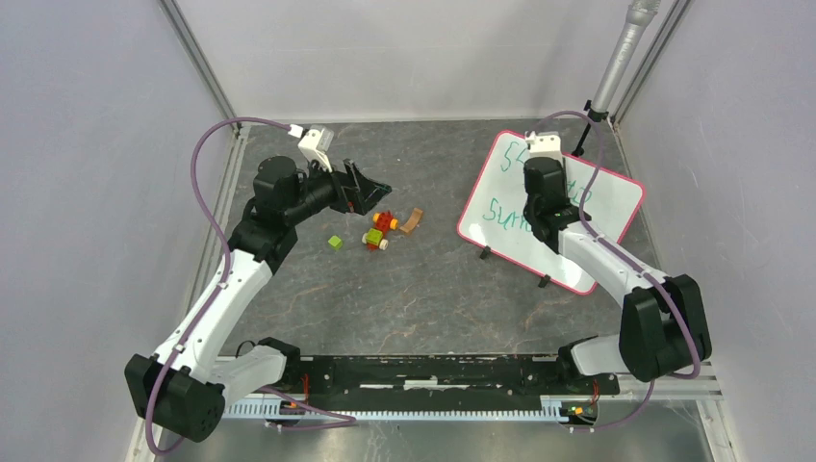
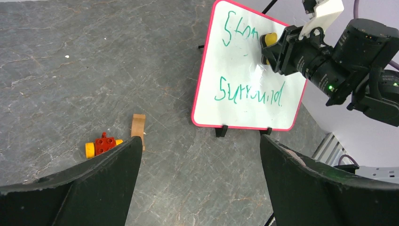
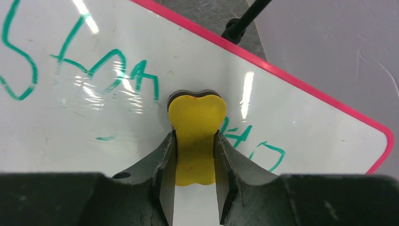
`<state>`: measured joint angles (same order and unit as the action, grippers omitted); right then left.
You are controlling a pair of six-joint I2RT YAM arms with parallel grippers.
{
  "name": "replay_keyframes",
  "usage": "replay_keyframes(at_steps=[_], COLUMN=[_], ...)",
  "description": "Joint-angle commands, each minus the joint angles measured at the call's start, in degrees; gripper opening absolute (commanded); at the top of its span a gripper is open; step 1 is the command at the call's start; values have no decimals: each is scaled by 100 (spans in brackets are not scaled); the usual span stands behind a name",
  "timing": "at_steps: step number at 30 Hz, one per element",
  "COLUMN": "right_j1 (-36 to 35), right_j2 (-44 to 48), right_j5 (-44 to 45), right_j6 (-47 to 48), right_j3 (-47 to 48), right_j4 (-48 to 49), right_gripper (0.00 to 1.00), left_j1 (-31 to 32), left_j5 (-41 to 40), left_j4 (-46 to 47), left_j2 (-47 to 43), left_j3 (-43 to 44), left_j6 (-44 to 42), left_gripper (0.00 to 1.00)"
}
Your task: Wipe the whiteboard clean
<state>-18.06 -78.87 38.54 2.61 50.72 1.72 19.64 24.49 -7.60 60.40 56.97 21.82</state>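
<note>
The whiteboard (image 1: 500, 207) with its pink-red frame stands tilted on small black feet at the right of the table. Green writing covers its face (image 2: 240, 70); the lower word (image 2: 249, 92) is whole and the upper line is broken by a wiped gap. My right gripper (image 3: 195, 141) is shut on a yellow eraser (image 3: 195, 117), whose dark pad presses against the board (image 3: 70, 127) in the upper line of writing. In the left wrist view the eraser (image 2: 269, 39) shows at the tip of the right gripper (image 2: 277, 47). My left gripper (image 1: 370, 191) hangs open and empty over the table (image 2: 201, 141), left of the board.
Small toys lie mid-table: a red and yellow block (image 1: 383, 221), a green cube (image 1: 334, 243) and a brown wooden arch (image 1: 414, 220). A grey pole on a black stand (image 1: 616, 58) rises just behind the board. Enclosure walls close in on both sides and the back.
</note>
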Motion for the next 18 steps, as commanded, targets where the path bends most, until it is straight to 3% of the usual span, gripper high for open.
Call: replay_keyframes(at_steps=[1,10,18], right_j1=[-499,-997,-982], right_j2=[-342,-1593,-977], right_j5=[-156,-481,89], right_j6=[-20,-409,-313], right_j3=[162,1334,837], right_j4=[78,-94,-42], right_gripper=[27,27,27], left_j1=[20,21,18], left_j5=[235,277,630], left_j4=[281,419,441], left_j2=[114,296,792], left_j3=[50,-41,50], left_j6=[164,229,394], left_gripper=[100,100,100])
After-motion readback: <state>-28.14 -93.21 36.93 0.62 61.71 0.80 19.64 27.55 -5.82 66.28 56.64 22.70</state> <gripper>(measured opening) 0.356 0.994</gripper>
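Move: The right hand holds the yellow eraser at the middle of the upper line of writing. The big S starting that line is about 8 cm to its left, 7 cm farther out and 3 cm higher. The leftover letters lie some 4 cm right and 2 cm back, and the lower word "Surround" about 4 cm left, 7 cm back and 5 cm lower. From the left hand the S is roughly 16 cm ahead, 26 cm right and 10 cm below. Leftward in one quick sweep of about 10 cm, and some 4 cm outward, the right hand drags the eraser across the whiteboard under the remaining upper letters towards the S and the left edge, dipping a couple of centimetres, then easing to a stop. It turns about 10 degrees counter-clockwise, its grip unchanged. The open, empty left hand sinks 3 cm. ##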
